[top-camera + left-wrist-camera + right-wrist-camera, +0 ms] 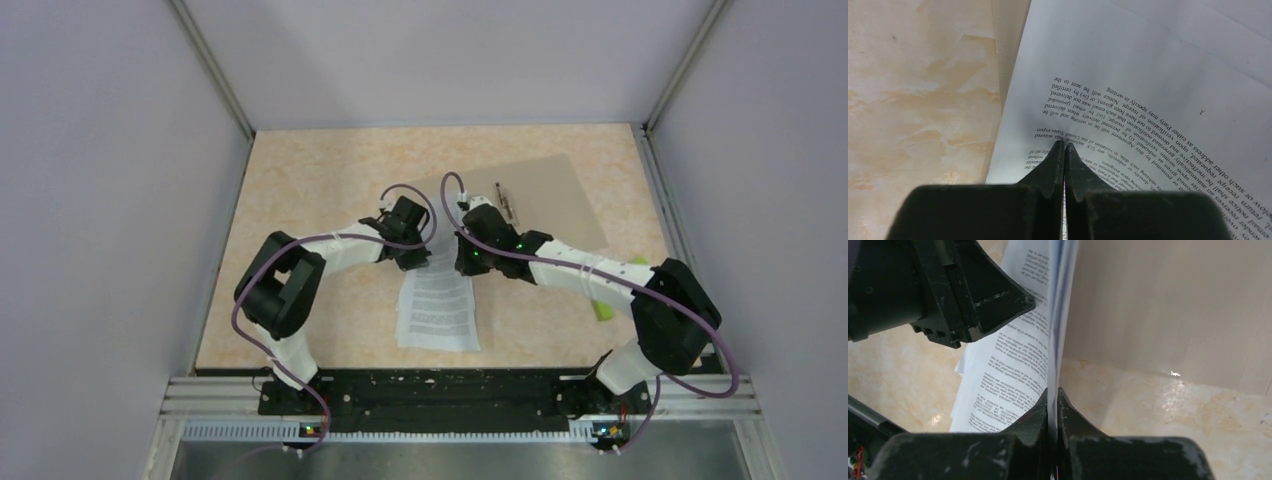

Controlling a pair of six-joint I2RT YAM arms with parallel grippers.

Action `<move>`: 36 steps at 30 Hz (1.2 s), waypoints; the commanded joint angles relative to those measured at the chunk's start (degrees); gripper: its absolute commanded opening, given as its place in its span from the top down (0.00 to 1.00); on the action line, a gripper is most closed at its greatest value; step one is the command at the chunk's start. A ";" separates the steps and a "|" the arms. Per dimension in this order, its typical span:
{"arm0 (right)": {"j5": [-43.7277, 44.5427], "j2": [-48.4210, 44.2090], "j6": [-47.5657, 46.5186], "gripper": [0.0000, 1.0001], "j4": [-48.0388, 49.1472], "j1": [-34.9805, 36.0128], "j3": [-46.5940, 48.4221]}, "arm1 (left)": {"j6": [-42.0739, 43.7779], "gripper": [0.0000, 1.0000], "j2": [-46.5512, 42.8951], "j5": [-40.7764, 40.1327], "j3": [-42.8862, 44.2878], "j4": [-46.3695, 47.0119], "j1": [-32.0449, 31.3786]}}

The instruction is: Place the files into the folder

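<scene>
The files (438, 310) are white printed sheets lying mid-table, with their right edge lifted. My left gripper (418, 258) and right gripper (462, 262) are at the left and right sides of the sheets. In the left wrist view the left gripper (1064, 144) is shut, a white sliver of the files (1148, 60) shows between its jaws, and the page curves away beyond them. The right gripper (1052, 392) is shut on the upright edge of the files (1013, 355). The brown folder (545, 190) lies flat behind and to the right, its surface (1168, 305) just past the pinched sheets.
A slim metal clip-like object (505, 203) rests on the folder. A green block (603, 308) sits by the right arm. Grey walls close in the table on three sides.
</scene>
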 commanded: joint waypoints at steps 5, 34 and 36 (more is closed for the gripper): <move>9.26 -0.78 -1.79 1.00 -4.04 0.28 0.15 | -2.79 1.00 1.27 -3.73 -2.30 0.43 -0.78; 3.37 -24.94 -27.46 1.00 11.71 3.57 -0.14 | 28.12 0.18 -33.88 42.37 -18.07 56.69 24.13; 3.71 -25.83 -28.08 1.00 9.82 4.29 2.16 | 29.02 0.17 -34.75 41.19 -20.65 63.81 24.17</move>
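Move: The left hand, fingers shut, rests low on the files, whose middle lies about 3 cm back and 3 cm to its right; the metal clip is some 14 cm ahead and 17 cm right. The right hand already pinches the files' right edge; the folder's middle lies about 13 cm ahead, 6 cm right and 7 cm below it, the clip some 17 cm ahead and 9 cm right, the files' middle level and 5 cm left. Left fingers open and rise 23 cm off the files; right, still pinching, tilts upward and lifts them 15 cm. ##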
